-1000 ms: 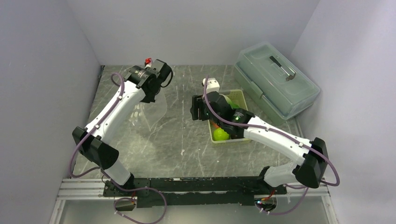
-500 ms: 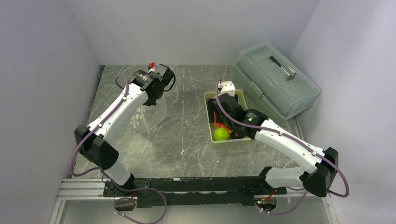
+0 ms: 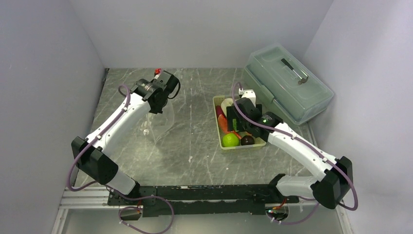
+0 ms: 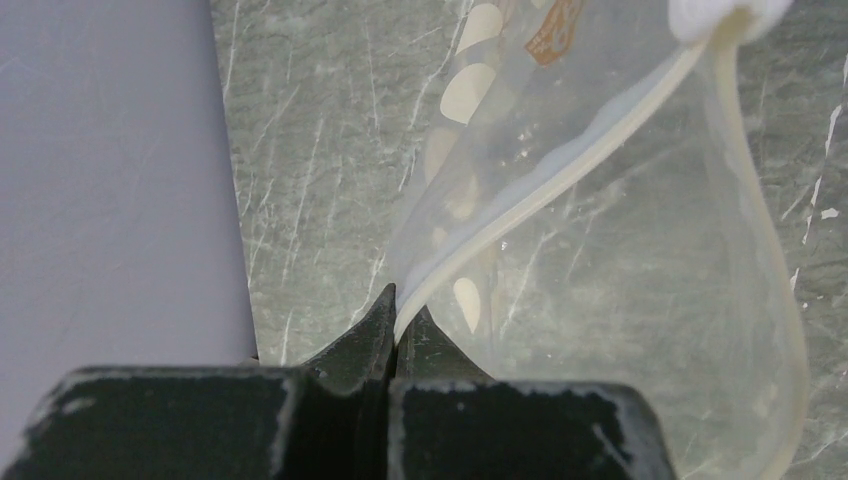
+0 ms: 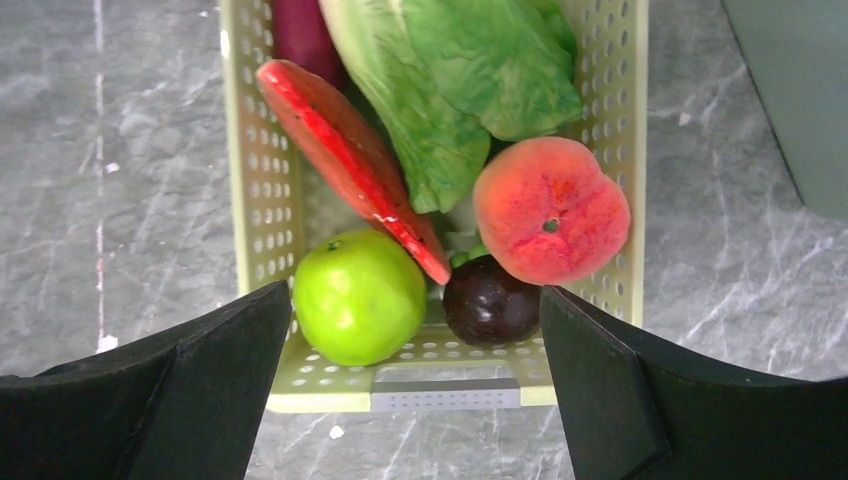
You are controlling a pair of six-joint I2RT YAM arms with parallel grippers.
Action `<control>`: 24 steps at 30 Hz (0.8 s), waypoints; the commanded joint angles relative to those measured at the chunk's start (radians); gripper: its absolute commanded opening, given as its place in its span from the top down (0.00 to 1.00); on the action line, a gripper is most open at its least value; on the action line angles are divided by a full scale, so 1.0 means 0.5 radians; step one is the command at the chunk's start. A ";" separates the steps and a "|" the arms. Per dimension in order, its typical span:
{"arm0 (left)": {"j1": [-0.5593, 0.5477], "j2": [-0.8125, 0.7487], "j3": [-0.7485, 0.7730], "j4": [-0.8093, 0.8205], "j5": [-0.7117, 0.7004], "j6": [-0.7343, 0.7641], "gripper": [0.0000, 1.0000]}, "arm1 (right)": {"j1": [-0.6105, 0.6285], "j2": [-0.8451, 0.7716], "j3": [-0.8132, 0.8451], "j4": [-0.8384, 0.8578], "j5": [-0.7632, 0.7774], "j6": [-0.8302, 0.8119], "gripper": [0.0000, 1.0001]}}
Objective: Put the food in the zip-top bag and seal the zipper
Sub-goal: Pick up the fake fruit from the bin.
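Note:
The zip-top bag [image 4: 620,300] is a clear pouch hanging open below my left gripper [image 4: 400,312], which is shut on its whitish zipper [image 4: 560,180]. From above, the bag [image 3: 163,122] hangs at the back left under the left gripper [image 3: 158,103]. The food lies in a pale green basket [image 5: 625,120]: a green ball [image 5: 358,295], a dark maroon ball [image 5: 490,305], an orange-red ball [image 5: 550,210], a long red piece [image 5: 345,160] and lettuce [image 5: 450,90]. My right gripper [image 5: 415,292] hovers open above the basket's near end, holding nothing. A pale piece [image 3: 226,103] shows at the basket's far end.
A large translucent lidded box [image 3: 287,83] stands at the back right, close to the basket [image 3: 216,127]. Grey walls close in on the left, back and right. Bare marble table [image 3: 195,146] lies between bag and basket.
My right gripper has swung right from beside the basket to above it and has opened wide. My left gripper has kept its hold on the bag and barely shifted.

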 commanded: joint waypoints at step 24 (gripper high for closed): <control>-0.010 -0.195 -0.164 0.218 0.149 0.069 1.00 | -0.427 0.474 0.018 0.121 0.059 -0.169 0.00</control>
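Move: The right hand hangs open over the bin; the peach lies about 5 cm ahead of it, 7 cm to its right and 12 cm below. The dark fruit is level with the hand, some 5 cm right, and the green fruit also level, about 2 cm left. The lettuce lies straight ahead, roughly 12 cm out. From the left hand, pinching the bag's rim, the peach is some 43 cm right, about level and 18 cm lower. The open right hand sinks about 7 cm and swings 6 cm right, easing forward, tipping downward towards the peach. ##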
